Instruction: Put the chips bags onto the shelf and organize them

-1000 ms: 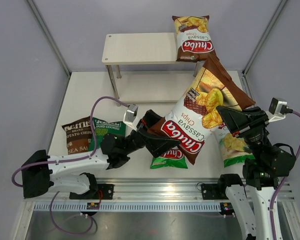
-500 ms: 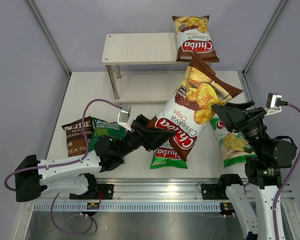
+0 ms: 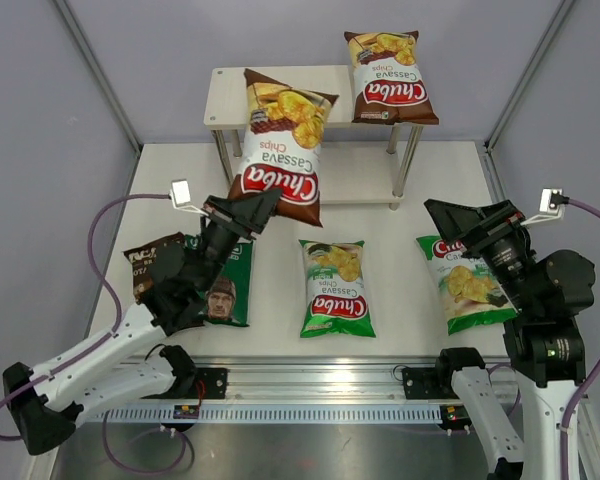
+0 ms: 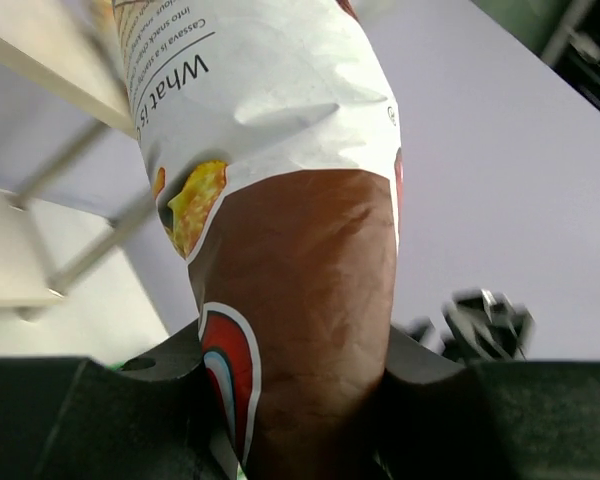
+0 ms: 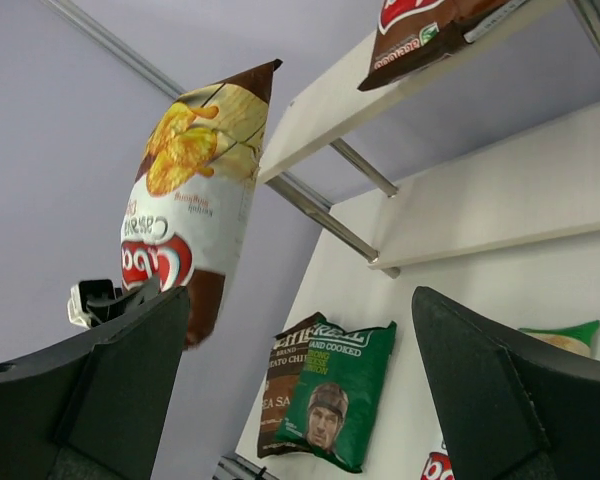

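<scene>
My left gripper (image 3: pixel 248 208) is shut on the bottom end of a brown-red Chuba Cassava bag (image 3: pixel 278 145), which it holds upright and in the air against the left front of the shelf (image 3: pixel 225 100). In the left wrist view this bag (image 4: pixel 300 250) is pinched between the jaws (image 4: pixel 300 400). A second brown-red Chuba bag (image 3: pixel 388 75) lies on the shelf's top right. Two green Chuba bags (image 3: pixel 337 288) (image 3: pixel 465 280), a dark green bag with a man's face (image 3: pixel 223 285) and a Kettle bag (image 3: pixel 148 265) lie on the table. My right gripper (image 3: pixel 465 215) (image 5: pixel 310 390) stands open and empty.
Grey walls with metal frame posts close in the table on three sides. The shelf's thin silver legs (image 3: pixel 225 165) stand just behind the held bag. The lower shelf board (image 3: pixel 350 170) sits under the top one. A rail (image 3: pixel 310 385) runs along the near edge.
The right gripper opened and let go of the brown-red bag, then drew back. The left gripper shut on the bag's bottom end and swung it left and back, up to the shelf.
</scene>
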Action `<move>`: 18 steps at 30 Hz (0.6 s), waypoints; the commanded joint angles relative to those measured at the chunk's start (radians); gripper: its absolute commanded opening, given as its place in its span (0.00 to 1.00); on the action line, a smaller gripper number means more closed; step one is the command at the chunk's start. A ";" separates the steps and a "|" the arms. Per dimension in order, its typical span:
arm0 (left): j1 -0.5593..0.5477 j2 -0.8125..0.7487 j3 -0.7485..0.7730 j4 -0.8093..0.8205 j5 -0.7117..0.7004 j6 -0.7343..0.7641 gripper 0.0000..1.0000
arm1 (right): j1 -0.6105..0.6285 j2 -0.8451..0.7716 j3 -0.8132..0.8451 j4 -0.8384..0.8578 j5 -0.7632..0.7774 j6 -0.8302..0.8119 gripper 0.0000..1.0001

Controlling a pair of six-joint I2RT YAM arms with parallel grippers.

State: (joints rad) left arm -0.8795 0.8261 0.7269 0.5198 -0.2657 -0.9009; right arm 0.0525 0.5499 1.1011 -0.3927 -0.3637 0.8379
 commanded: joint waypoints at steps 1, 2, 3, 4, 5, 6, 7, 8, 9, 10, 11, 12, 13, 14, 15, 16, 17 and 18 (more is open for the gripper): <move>0.126 0.039 0.136 -0.143 0.000 -0.096 0.00 | 0.004 -0.033 0.013 -0.069 0.065 -0.057 0.99; 0.179 0.065 0.188 -0.159 0.012 -0.102 0.00 | 0.004 -0.038 0.010 -0.072 0.068 -0.059 0.99; 0.204 0.109 0.212 -0.159 0.046 -0.102 0.00 | 0.004 -0.041 0.011 -0.080 0.072 -0.068 1.00; 0.227 0.135 0.230 -0.158 0.057 -0.102 0.00 | 0.004 -0.051 0.011 -0.092 0.081 -0.071 1.00; 0.269 0.157 0.249 -0.156 0.068 -0.107 0.00 | 0.004 -0.056 0.008 -0.094 0.081 -0.072 0.99; 0.287 0.212 0.296 -0.158 0.089 -0.110 0.00 | 0.004 -0.061 0.009 -0.098 0.083 -0.079 0.99; 0.306 0.238 0.318 -0.162 0.103 -0.118 0.00 | 0.004 -0.067 0.008 -0.107 0.088 -0.083 1.00; 0.341 0.264 0.344 -0.158 0.117 -0.127 0.00 | 0.004 -0.071 0.009 -0.110 0.088 -0.086 0.99; 0.353 0.322 0.386 -0.156 0.132 -0.128 0.00 | 0.004 -0.074 0.009 -0.116 0.089 -0.092 0.99; 0.364 0.347 0.416 -0.164 0.140 -0.128 0.00 | 0.004 -0.079 0.009 -0.121 0.089 -0.095 0.99; 0.388 0.381 0.443 -0.171 0.148 -0.139 0.00 | 0.004 -0.079 0.009 -0.124 0.092 -0.099 0.99; 0.401 0.410 0.471 -0.175 0.178 -0.142 0.00 | 0.004 -0.084 0.009 -0.129 0.091 -0.108 0.99; 0.418 0.473 0.527 -0.178 0.190 -0.145 0.00 | 0.004 -0.087 0.011 -0.133 0.094 -0.111 0.99; 0.424 0.501 0.555 -0.188 0.201 -0.148 0.00 | 0.004 -0.090 0.013 -0.135 0.094 -0.114 1.00; 0.430 0.530 0.616 -0.201 0.224 -0.150 0.00 | 0.004 -0.093 0.013 -0.136 0.095 -0.121 0.99; 0.435 0.588 0.643 -0.211 0.239 -0.150 0.00 | 0.003 -0.096 0.013 -0.140 0.095 -0.123 0.99; 0.444 0.611 0.673 -0.224 0.249 -0.150 0.00 | 0.004 -0.097 0.011 -0.138 0.098 -0.126 0.99; 0.447 0.637 0.695 -0.230 0.259 -0.153 0.00 | 0.003 -0.097 0.011 -0.140 0.097 -0.128 0.99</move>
State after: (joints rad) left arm -0.4473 1.4174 1.3083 0.2504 -0.0902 -1.0306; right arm 0.0525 0.4625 1.1007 -0.5243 -0.2897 0.7441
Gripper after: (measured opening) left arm 0.366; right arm 0.993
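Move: The left hand already pinches the brown Chuba bag near its lower edge. The free left part of the top shelf, where it is headed, lies about 25 cm ahead, 2 cm to the right and 3 cm below. The brown bag already shelved stands some 26 cm to the right of that spot; the green Chuba bag on the table is about 4 cm back, 17 cm right and 32 cm below the hand. From the right hand the free shelf spot is roughly 28 cm ahead, 39 cm left and 3 cm lower. Keeping its grip on the brown bag, the left hand sweeps about 20 cm forward at a nearly constant height, bowing some 3 cm out to its left and easing partly back, to bring the bag in over the free left part of the top shelf beside the bag already there. On the way the wrist tips the fingers down and turns them counter-clockwise, each by some 15 degrees, while the empty right hand stays open and drifts a couple of centimetres back and down. ##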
